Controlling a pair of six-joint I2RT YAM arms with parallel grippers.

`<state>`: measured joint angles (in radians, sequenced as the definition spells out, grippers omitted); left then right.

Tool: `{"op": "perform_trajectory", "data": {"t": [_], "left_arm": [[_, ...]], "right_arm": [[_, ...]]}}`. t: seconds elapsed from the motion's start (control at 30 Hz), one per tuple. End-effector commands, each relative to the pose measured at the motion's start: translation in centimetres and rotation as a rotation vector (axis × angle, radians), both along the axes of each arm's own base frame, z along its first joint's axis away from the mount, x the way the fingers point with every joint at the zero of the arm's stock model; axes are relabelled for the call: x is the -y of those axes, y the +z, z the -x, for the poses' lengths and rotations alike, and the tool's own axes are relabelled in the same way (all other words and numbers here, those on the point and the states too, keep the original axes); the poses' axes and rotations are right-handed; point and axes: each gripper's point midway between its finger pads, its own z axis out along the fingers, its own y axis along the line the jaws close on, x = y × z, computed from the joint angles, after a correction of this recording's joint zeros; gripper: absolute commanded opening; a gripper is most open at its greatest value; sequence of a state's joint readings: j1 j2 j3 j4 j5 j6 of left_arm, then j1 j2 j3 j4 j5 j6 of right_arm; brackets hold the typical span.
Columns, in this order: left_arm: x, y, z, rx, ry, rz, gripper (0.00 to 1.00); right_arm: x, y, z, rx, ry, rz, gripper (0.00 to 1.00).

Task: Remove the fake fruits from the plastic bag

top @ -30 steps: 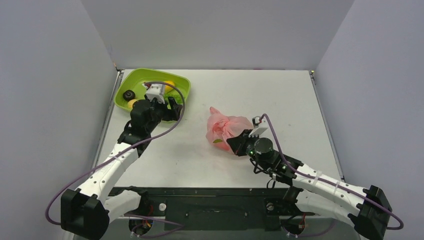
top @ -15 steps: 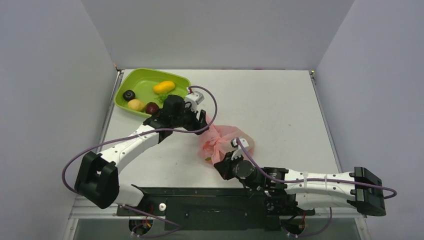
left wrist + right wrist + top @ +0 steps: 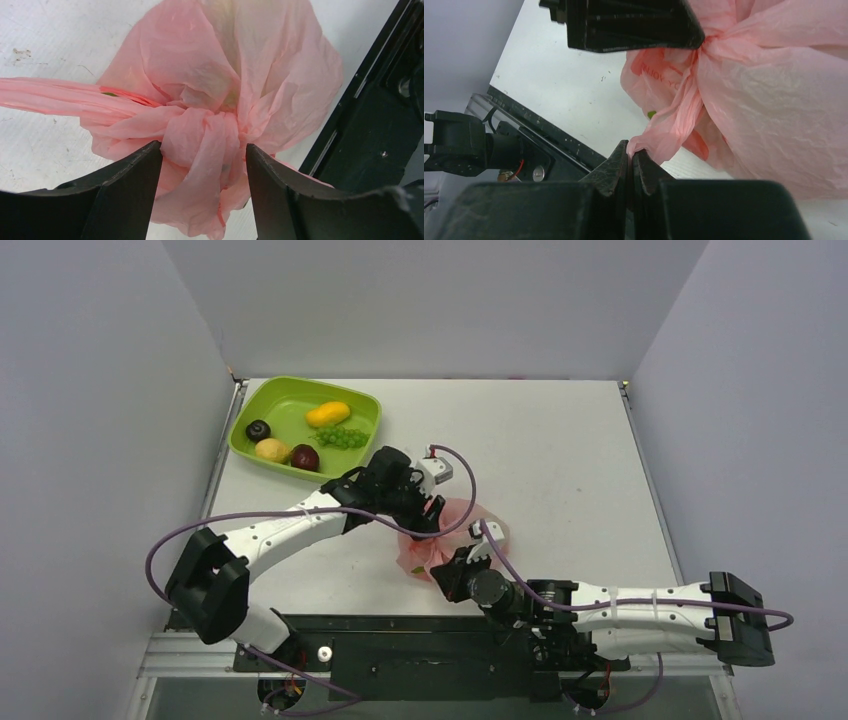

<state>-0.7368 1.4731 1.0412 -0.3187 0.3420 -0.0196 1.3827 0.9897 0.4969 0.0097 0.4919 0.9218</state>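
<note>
The pink plastic bag (image 3: 425, 552) lies bunched near the table's front edge. My left gripper (image 3: 425, 515) is open, and its jaws straddle the bag's (image 3: 210, 75) twisted neck (image 3: 200, 140) in the left wrist view. My right gripper (image 3: 630, 150) is shut on a pinched fold of the bag (image 3: 774, 100) at its near side. A sliver of green (image 3: 651, 114) shows through the plastic; any fruits inside are otherwise hidden. Three fake fruits sit in the green tray (image 3: 290, 400): a dark plum (image 3: 258, 429), a yellow lemon (image 3: 272, 449) and a dark red apple (image 3: 305, 457).
The tray at the back left also holds an orange-yellow mango (image 3: 328, 414) and a bunch of green grapes (image 3: 343, 437). The black base rail (image 3: 400, 625) runs just below the bag. Grey walls close in three sides.
My left arm swung from the tray across to the bag and came down over its neck. My right gripper drew the bag towards the near edge and kept its hold.
</note>
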Motion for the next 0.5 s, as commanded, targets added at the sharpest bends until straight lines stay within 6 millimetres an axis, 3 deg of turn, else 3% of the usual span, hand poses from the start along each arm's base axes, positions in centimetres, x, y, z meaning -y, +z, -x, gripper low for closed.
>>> {"op": "perform_trajectory", "data": {"t": [0.0,0.1,0.27,0.3,0.37,0.47], "left_arm": [[0.2,-0.1,-0.3,0.051,-0.029,-0.082,0.57],[-0.2,-1.1,-0.8,0.05,-0.009,-0.135,0.48],[0.1,-1.0,-1.1,0.057,-0.005,-0.142,0.32],[0.2,-0.8,-1.3,0.062,-0.003,-0.14,0.29],[0.1,-0.6,-1.5,0.073,0.006,-0.14,0.22],[0.1,-0.5,-1.7,0.082,0.013,-0.142,0.12]], "right_arm": [[0.9,0.5,-0.5,0.016,-0.047,-0.002,0.0],[1.4,0.2,-0.6,0.022,-0.054,0.017,0.02],[2.3,0.3,-1.1,0.034,-0.091,0.048,0.16],[2.7,0.4,-1.4,0.041,-0.113,0.056,0.27],[3.4,0.6,-2.0,0.052,-0.136,0.074,0.38],[4.4,1.4,-3.3,0.059,-0.161,0.106,0.47]]}}
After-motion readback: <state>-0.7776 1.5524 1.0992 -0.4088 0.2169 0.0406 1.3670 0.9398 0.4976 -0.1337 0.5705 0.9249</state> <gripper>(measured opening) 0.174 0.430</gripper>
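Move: The left hand is open over the plastic bag's gathered neck, which lies about 2 cm to its right, level with it fore and aft, and 3 cm below; the bag's full body sits some 5 cm right, 2 cm back and 7 cm below. The green bowl is about 28 cm left and 24 cm ahead of this hand, 9 cm lower. The right hand still pinches a bag handle between its shut fingers, with the neck roughly 9 cm ahead, 2 cm left and 3 cm below. The left hand sinks about 2.5 cm onto the bag's neck, rolling some 10 degrees so that its left side rises, while its fingers close from over half open to nearly shut and pinch the bunched plastic between the tips. As that grip closes, the right hand opens its fingers to a bit under half and lets go of the handle, easing about 3 cm to the right with a slight push forward and down. ##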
